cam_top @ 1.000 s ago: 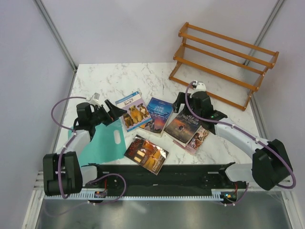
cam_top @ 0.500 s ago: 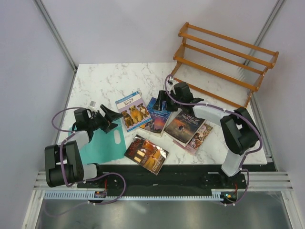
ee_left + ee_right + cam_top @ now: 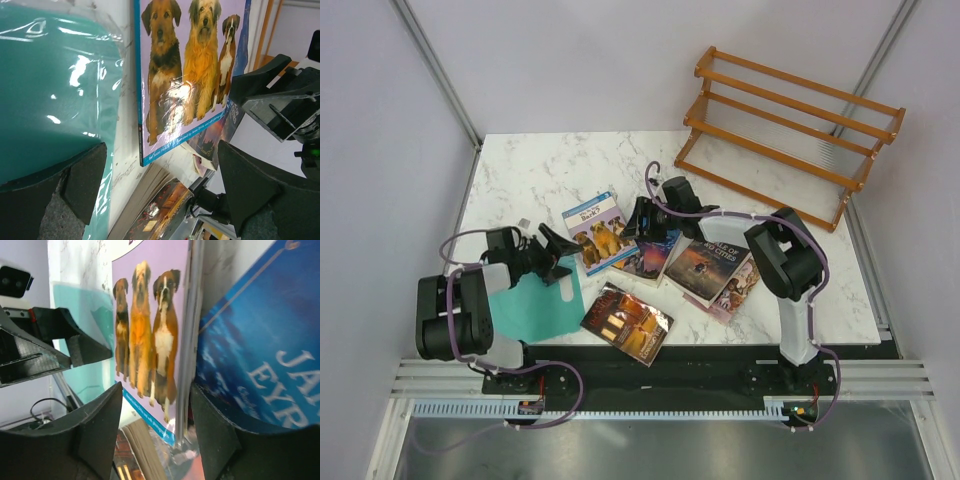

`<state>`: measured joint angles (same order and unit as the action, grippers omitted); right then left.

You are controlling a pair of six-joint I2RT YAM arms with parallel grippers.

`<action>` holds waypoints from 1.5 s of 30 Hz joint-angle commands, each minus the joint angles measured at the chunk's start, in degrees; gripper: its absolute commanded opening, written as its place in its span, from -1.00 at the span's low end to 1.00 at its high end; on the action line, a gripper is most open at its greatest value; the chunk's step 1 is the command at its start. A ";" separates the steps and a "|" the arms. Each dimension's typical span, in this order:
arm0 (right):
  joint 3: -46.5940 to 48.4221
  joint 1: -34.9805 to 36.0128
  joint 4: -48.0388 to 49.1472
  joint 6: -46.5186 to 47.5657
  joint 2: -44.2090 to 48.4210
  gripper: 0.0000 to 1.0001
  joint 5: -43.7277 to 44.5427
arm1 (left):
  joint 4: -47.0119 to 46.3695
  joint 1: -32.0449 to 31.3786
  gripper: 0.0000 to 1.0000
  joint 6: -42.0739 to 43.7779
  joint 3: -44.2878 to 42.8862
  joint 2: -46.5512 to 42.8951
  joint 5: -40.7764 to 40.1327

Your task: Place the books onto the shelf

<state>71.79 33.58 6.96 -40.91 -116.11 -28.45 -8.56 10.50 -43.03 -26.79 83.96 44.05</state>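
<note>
Several books lie flat on the marble table: the dog book [image 3: 600, 230], Jane Eyre [image 3: 656, 256], A Tale of Two Cities [image 3: 705, 262] on top of a pink-purple one [image 3: 742, 288], and a dark red-brown one [image 3: 627, 322]. The shelf [image 3: 790, 130] stands far right with nothing on it. My right gripper [image 3: 638, 222] [image 3: 155, 400] is low at the seam between the dog book [image 3: 145, 330] and Jane Eyre [image 3: 260, 355], its jaws apart and straddling the dog book's right edge. My left gripper [image 3: 558, 255] [image 3: 162, 165] is wide open just left of the dog book [image 3: 190, 75], holding nothing.
A teal sheet [image 3: 535, 305] [image 3: 50, 90] lies under the left gripper at the table's near left. The red-brown book [image 3: 160, 210] sits close in front of both grippers. Grey walls close in the table's left and right sides.
The right arm swung left from above A Tale of Two Cities to the dog book's right edge, and its jaws narrowed. The left gripper shifted slightly nearer, still wide open.
</note>
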 commanded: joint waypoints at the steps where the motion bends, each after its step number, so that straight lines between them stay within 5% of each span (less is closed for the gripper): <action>1: 3.62 2.27 0.95 -2.95 -3.59 0.22 -3.19 | -0.14 -3.02 0.99 1.63 -3.53 4.45 -3.00; 6: 4.68 3.33 -0.37 -4.27 -5.35 -0.18 -3.81 | -1.02 -7.95 0.99 0.75 -6.17 7.00 -4.76; 7: 4.50 3.33 -0.46 -4.27 -5.44 -0.60 -3.64 | -1.11 -8.30 0.99 0.66 -6.78 7.35 -4.85; 10: 3.89 3.42 -0.37 -3.83 -4.56 -1.00 -3.63 | -1.55 -8.75 0.99 0.75 -7.40 7.00 -4.94; 17: 2.13 1.84 2.17 -3.73 1.14 -1.00 -4.42 | 0.64 -8.92 0.99 3.03 -7.14 -0.01 -6.34; 23: -2.53 -2.55 15.27 -12.26 4.31 -1.00 -10.57 | 3.55 -8.83 0.99 4.09 -7.84 -3.19 -9.86; 27: -0.51 -2.65 12.38 -9.81 4.58 -1.00 -11.45 | -3.90 -8.83 0.87 1.29 -5.83 -0.65 -5.22; 38: -1.83 -2.73 24.85 -20.09 6.25 -1.00 -14.88 | -21.92 -12.43 0.76 -7.94 -3.36 4.89 -3.36; 41: -2.35 -2.65 24.94 -20.79 6.16 -1.00 -15.15 | -31.21 -14.45 0.51 -12.51 -2.31 6.64 -3.27; 45: -5.34 -2.64 23.46 -20.62 6.34 -1.00 -15.32 | -44.83 -16.04 -0.61 -18.75 -1.08 9.72 -1.87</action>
<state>68.86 30.35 27.79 -60.77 -113.06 -41.39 -33.67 -4.03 -53.36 -28.93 90.94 38.94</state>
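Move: Just off the right fingers' tips, the open far-side edge of the dogs book is within their gap; the book's middle lies about 7 cm to this hand's left, 1 cm back and 3 cm down. Jane Eyre is some 4 cm to its right and 3 back. From the left hand, the dogs book is about 7 cm right, 6 ahead and 3 lower; the turquoise folder is 8 cm left and 9 back, the brown book 12 right and 15 back. Pushing some 2.5 cm left onto the dogs book's open edge, the right fingers close to a thin pinch on its cover and leaves, then lift about 10 cm, rolling the hand's left side up some 20 degrees. The left hand slides right and forward to the near spine corner, rises, then goes on right and forward, its fingers closing to roughly a third open around the corner. ##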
